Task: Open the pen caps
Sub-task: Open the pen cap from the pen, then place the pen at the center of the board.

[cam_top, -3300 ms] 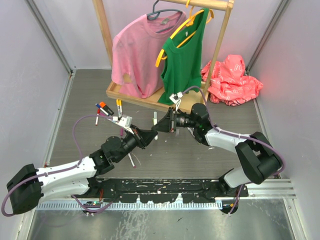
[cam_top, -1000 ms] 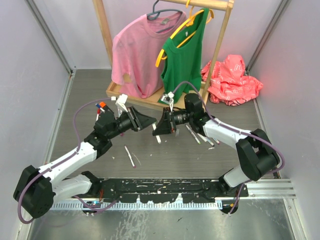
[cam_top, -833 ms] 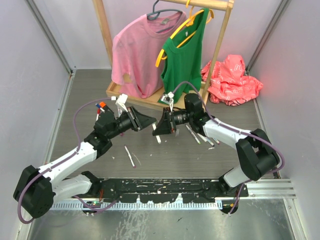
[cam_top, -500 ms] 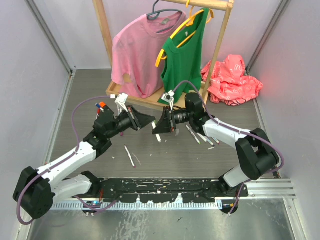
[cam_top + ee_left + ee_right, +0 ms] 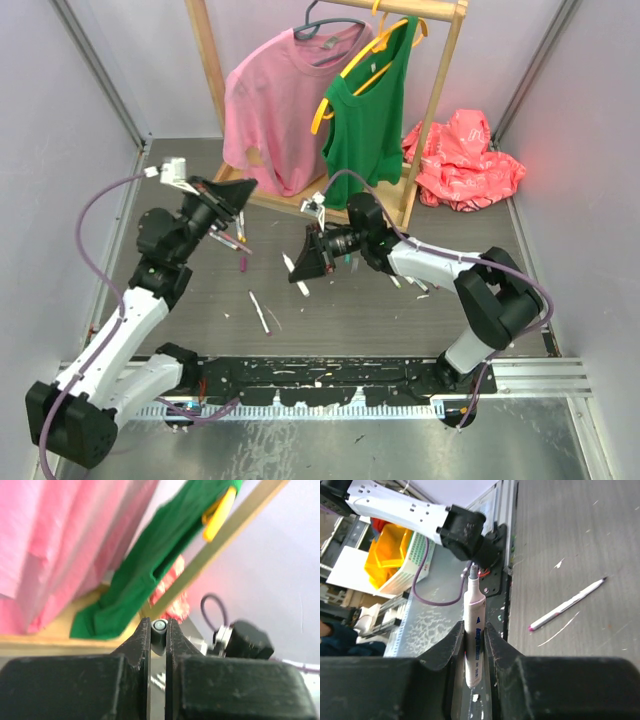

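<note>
In the left wrist view a small grey pen cap [image 5: 159, 629] is pinched end-on between my left gripper's [image 5: 158, 626] tips. In the top view that left gripper [image 5: 236, 189] is raised at the back left, in front of the rack's base. My right gripper [image 5: 474, 628] is shut on a white marker barrel [image 5: 473, 630] whose bare tip [image 5: 472, 573] sticks out uncapped. From above, the right gripper [image 5: 303, 268] sits mid-table with the barrel [image 5: 289, 264] poking out to its left. The two grippers are well apart.
A loose white marker [image 5: 259, 312] and a pink cap [image 5: 243, 266] lie on the grey table, with more markers [image 5: 232, 236] at the left and others [image 5: 412, 282] under the right arm. Behind stand a wooden clothes rack [image 5: 232, 183], pink shirt [image 5: 275, 100], green top [image 5: 368, 115] and red cloth [image 5: 462, 160].
My left gripper closed on the cap and drew back up and to the left, away from the marker. The right gripper shifted slightly left and nearer with the barrel, now uncapped.
</note>
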Controlling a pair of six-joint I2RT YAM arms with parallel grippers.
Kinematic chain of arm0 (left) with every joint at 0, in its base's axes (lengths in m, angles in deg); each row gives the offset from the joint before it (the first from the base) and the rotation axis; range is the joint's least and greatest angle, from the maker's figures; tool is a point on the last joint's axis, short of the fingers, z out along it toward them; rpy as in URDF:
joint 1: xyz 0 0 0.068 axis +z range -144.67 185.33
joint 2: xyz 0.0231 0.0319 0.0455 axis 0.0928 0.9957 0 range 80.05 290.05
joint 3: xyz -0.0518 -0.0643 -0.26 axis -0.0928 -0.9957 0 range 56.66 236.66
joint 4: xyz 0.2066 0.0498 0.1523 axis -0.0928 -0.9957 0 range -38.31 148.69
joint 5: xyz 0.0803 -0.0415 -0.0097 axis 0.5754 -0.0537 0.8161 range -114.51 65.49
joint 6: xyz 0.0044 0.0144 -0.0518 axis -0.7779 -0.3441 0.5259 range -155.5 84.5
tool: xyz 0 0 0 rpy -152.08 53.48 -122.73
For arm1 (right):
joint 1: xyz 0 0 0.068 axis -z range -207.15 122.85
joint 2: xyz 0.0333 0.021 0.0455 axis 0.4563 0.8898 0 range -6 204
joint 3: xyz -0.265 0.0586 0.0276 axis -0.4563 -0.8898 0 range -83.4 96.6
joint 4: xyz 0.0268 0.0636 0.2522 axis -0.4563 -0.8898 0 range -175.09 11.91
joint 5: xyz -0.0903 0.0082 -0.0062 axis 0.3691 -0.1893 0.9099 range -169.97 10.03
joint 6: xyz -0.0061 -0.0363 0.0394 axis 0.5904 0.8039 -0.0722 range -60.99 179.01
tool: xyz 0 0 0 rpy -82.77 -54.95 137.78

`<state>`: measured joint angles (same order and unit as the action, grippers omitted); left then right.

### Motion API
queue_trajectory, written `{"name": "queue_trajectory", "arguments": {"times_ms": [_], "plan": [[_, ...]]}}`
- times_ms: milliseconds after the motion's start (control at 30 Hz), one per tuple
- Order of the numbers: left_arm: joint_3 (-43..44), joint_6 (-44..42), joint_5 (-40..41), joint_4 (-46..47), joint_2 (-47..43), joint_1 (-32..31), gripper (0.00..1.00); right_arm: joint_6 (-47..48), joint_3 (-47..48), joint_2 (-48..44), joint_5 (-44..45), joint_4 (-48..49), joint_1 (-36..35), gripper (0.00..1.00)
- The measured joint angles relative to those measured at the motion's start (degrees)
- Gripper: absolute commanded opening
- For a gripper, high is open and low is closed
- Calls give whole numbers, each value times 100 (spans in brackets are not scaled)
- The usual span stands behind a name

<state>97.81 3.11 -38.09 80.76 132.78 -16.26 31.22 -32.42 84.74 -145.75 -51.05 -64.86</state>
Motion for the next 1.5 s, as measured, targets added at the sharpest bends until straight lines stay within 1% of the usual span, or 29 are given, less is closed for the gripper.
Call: {"name": "queue_trajectory", "arguments": {"times_ms": [167, 233, 367, 567, 733, 900, 1067, 1200, 1333, 1500], "plan": [[-9, 262, 24, 199, -358, 584, 0, 39, -15, 81, -118, -238, -129, 1], [-133, 363, -20, 212, -461, 638, 0, 142, -15, 81, -72, -326, -127, 1], [-649, 560, -98, 11, -765, 651, 0, 378, -15, 81, 181, -595, -127, 1], [-1569, 861, -72, -822, -1187, 651, 0, 632, -15, 125, 739, -901, -310, 1], [-1989, 957, 22, -1672, -1093, 651, 0, 732, 4, 459, 1493, -1193, -713, 1], [-1928, 887, 190, -2332, -437, 656, 0, 573, 142, 931, 2557, -1561, -1174, 1], [-1320, 761, 562, -2979, 717, 656, 0, 208, 457, 1362, 3480, -1858, -1572, 2], [-898, 667, 778, -3150, 1534, 656, 0, -125, 599, 1580, 3936, -1969, -1705, 4], [-713, 640, 841, -3152, 2138, 656, 0, -404, 654, 1692, 4223, -2046, -1703, 5], [-632, 570, 931, -3150, 2551, 654, 0, -643, 809, 1840, 4459, -2111, -1694, 9]]}}
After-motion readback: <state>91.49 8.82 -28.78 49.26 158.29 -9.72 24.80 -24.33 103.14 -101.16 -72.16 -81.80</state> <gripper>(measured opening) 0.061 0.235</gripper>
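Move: The left hand holds the grey cap high up. The table spot it goes for, by the magenta cap, is about 9 cm to its left, 1 cm ahead and some 33 cm below; the pink pen lies 5 cm beyond that cap and 3 cm farther left. The right hand holds the grey pen. The loose uncapped pen lies about 10 cm to its left, 3 cm back and 19 cm below, with the magenta cap 13 cm left and 7 cm ahead of the hand. Left fingers keep their pinch on the grey cap and right fingers keep theirs on the bare grey pen. The left hand first swings a little left and up, then drops well over 30 cm to just short of the magenta cap, tipping about 60 degrees nose-down. The right hand sinks some 17 cm and drifts left towards the loose uncapped pen, fingers tilting down and turning clockwise. ##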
